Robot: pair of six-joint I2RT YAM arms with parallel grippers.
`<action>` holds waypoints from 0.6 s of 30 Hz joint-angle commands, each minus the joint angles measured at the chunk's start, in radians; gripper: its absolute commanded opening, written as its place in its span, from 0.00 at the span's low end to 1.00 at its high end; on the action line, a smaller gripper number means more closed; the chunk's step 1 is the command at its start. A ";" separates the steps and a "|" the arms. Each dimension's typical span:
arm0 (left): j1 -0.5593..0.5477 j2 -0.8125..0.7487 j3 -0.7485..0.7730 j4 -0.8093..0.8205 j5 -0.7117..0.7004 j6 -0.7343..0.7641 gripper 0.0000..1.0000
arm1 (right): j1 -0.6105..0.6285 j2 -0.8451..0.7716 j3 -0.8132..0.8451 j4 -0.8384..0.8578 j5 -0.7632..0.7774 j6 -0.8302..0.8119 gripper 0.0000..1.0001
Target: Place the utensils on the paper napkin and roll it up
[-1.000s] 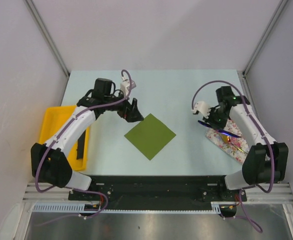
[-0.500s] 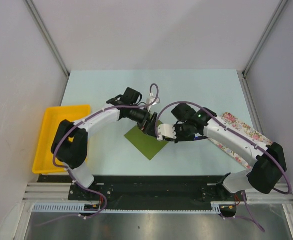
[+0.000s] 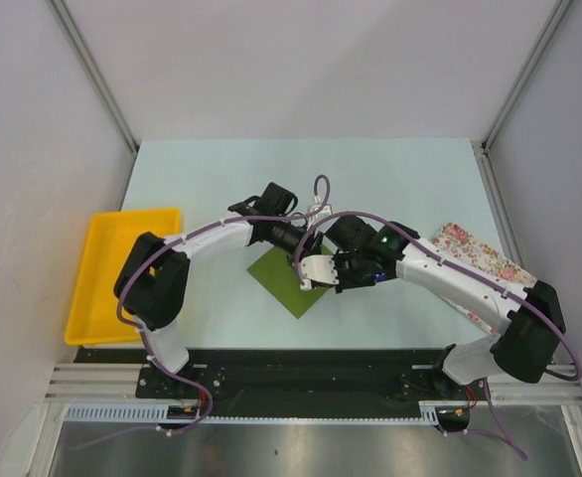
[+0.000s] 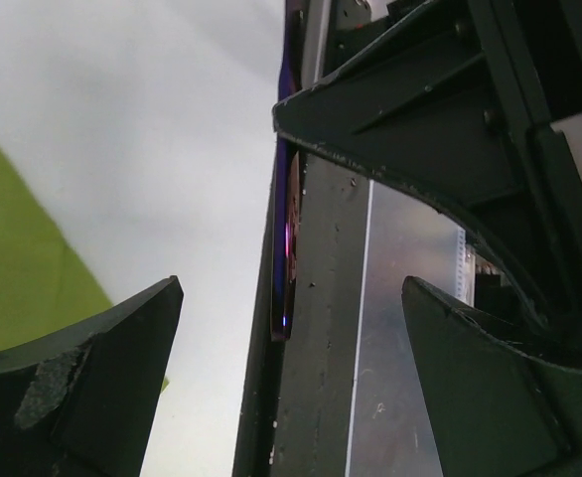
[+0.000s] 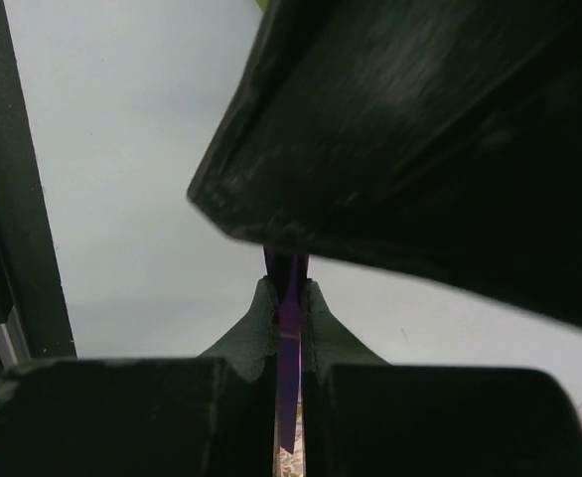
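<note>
The olive-green paper napkin (image 3: 283, 279) lies flat at the table's middle, partly under both grippers; its edge also shows in the left wrist view (image 4: 18, 288). My right gripper (image 3: 314, 270) is over the napkin's right half and is shut on a slim dark purple utensil (image 5: 289, 343), seen edge-on between its pads. My left gripper (image 3: 298, 254) is open just beside it over the napkin, and the same purple utensil (image 4: 285, 248) hangs between and beyond its fingers (image 4: 92, 368). No other utensil shows clearly.
A yellow tray (image 3: 122, 224) stands at the table's left edge. A white cloth with a pink floral print (image 3: 485, 260) lies at the right, under the right arm. The two wrists are very close together above the napkin.
The right gripper carried the purple utensil from the floral cloth to the napkin. The left gripper moved from the napkin's far-left corner to over it, meeting the right gripper.
</note>
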 commanded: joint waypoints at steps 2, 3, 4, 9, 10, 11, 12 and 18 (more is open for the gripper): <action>-0.033 0.025 -0.012 0.042 0.065 -0.019 0.97 | 0.042 -0.006 0.054 0.019 0.023 0.015 0.00; -0.035 0.027 -0.010 0.043 0.065 -0.021 0.96 | 0.047 -0.011 0.055 0.019 0.025 0.021 0.00; -0.044 0.030 -0.010 0.045 0.067 -0.024 0.95 | 0.055 -0.012 0.058 0.021 0.028 0.023 0.00; -0.081 0.047 -0.012 0.040 0.105 -0.039 0.84 | 0.081 -0.008 0.083 0.024 0.040 0.023 0.00; -0.084 0.054 -0.012 0.037 0.111 -0.042 0.78 | 0.085 -0.008 0.083 0.026 0.040 0.021 0.00; -0.087 0.056 -0.012 0.037 0.122 -0.045 0.60 | 0.100 -0.008 0.083 0.027 0.068 0.018 0.00; -0.087 0.059 -0.012 0.040 0.123 -0.050 0.50 | 0.107 -0.011 0.078 0.035 0.075 0.012 0.00; -0.085 0.021 -0.051 0.095 0.119 -0.096 0.00 | 0.127 -0.044 0.063 0.099 0.141 0.012 0.34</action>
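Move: The purple knife is already pinched in the right fingers, its handle running out to the left. The middle of the handle is about 3 cm back, 4 cm right and 3 cm below the open left fingers; from the right fingers it is straight left, some 6 cm, and about 1 cm higher. The green paper napkin's middle lies roughly 3 cm ahead, 1 cm left and 16 cm below the left hand. Drawing back about 4 cm, with some 2 cm to the right and a slight sink, the left hand brings its wide-open fingers around the knife's handle, then shuts them on it while still easing back, its wrist tilting some 10 degrees. The right hand keeps its pinch and carries the knife to meet it, some 3 cm left, rising and drawing back a little. ##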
